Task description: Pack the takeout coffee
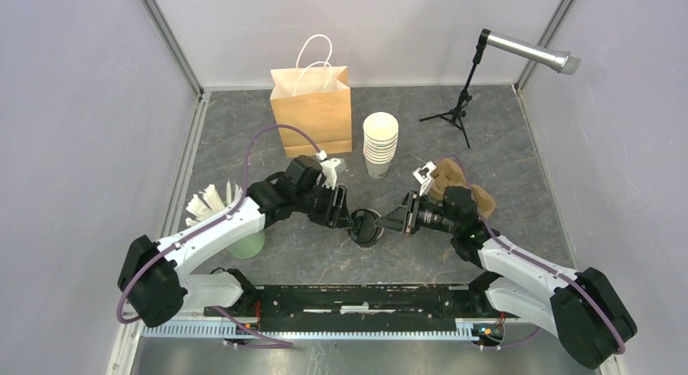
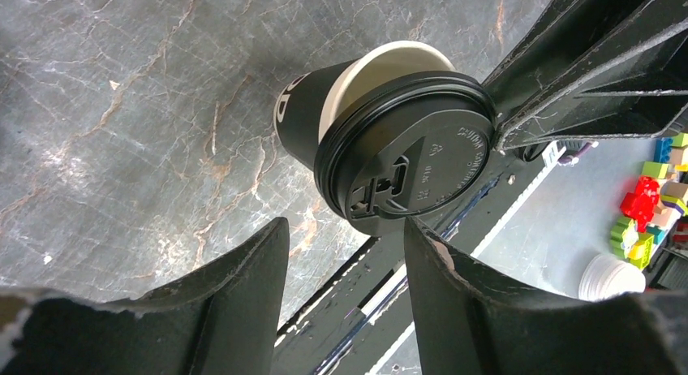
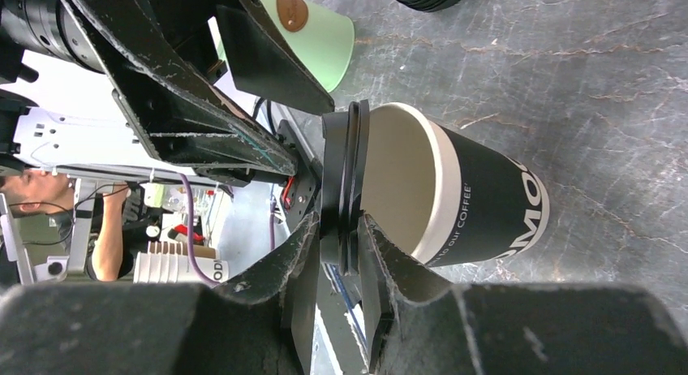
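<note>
The takeout coffee cup (image 3: 487, 204) is dark with white lettering and a cream rim and inside. It stands mid-table (image 1: 365, 229) between both arms. A round black lid (image 2: 414, 156) sits crooked over its mouth, leaving part of the cream rim (image 2: 381, 62) bare. My right gripper (image 3: 349, 229) is shut on the lid's edge (image 3: 345, 148); in the top view it comes in from the right (image 1: 388, 222). My left gripper (image 2: 345, 225) is open, its fingertips just short of the lid with nothing between them, at the cup's left side (image 1: 349, 221).
A brown paper bag (image 1: 312, 107) with handles stands at the back, with a stack of lidless cream cups (image 1: 380, 144) beside it. A brown cup carrier (image 1: 458, 184) lies behind the right wrist. A green cup (image 1: 246, 245) sits under the left arm. A microphone stand (image 1: 462, 107) is back right.
</note>
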Action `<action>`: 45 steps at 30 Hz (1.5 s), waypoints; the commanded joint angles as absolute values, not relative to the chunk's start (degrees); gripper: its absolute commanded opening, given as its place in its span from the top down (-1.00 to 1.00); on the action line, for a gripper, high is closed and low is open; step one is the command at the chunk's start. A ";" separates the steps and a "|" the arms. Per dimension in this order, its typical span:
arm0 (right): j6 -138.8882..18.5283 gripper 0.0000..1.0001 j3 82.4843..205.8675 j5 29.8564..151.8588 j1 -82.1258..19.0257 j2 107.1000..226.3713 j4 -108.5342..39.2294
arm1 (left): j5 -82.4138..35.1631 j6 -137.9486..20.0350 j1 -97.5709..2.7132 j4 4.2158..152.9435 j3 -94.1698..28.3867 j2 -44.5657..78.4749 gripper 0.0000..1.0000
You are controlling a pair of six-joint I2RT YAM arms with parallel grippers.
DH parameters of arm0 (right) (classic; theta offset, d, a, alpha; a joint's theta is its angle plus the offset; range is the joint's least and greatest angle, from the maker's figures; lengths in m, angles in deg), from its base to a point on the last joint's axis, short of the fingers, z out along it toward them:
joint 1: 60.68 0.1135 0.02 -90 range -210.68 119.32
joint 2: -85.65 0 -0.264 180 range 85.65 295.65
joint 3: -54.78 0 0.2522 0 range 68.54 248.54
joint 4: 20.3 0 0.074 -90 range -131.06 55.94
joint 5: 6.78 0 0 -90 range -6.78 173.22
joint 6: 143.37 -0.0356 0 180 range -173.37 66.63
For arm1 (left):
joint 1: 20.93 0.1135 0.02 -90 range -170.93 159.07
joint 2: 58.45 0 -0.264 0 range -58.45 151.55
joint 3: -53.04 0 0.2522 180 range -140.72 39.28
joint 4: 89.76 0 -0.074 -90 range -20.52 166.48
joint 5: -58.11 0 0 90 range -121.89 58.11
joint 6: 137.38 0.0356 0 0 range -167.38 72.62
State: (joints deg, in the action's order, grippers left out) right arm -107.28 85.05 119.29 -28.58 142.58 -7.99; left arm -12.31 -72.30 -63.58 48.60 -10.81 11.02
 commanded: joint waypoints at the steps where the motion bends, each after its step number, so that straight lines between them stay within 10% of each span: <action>1: -105.25 0.41 86.34 119.95 -29.69 143.15 -6.35 | -11.81 -75.80 -64.50 53.20 -12.50 12.73 -0.21; 45: -100.74 0.44 89.49 116.40 -31.33 140.23 -13.03 | -15.49 -80.13 -67.47 53.89 -18.20 16.08 0.68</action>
State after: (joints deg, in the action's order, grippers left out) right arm -101.31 87.13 116.87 -31.18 140.55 -14.24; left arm -15.35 -77.55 -67.19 52.77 -15.75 17.64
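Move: The lid, pinched at its edge in the right hand, has its middle about 5 cm to the left hand's right, 1 cm back and 2 cm below. From the right hand, the black coffee cup lies about 3 cm left, 1 cm back and 5 cm below. The stack of spare lids is some 10 cm ahead and 10 cm left of the left hand, 9 cm lower; the cup stack stands about 17 cm straight ahead of the right hand, 2 cm below. The lid, aslant over the cup's mouth, stays pinched in the right fingers, which carry it about 2 cm forward and a little right, dipping 1.5 cm and rising again. Towards its left edge the left hand comes some 4 cm to the right, sinking at first, then rising and edging forward while its wide fingers close nearly shut, tips ending close against the lid's top. ##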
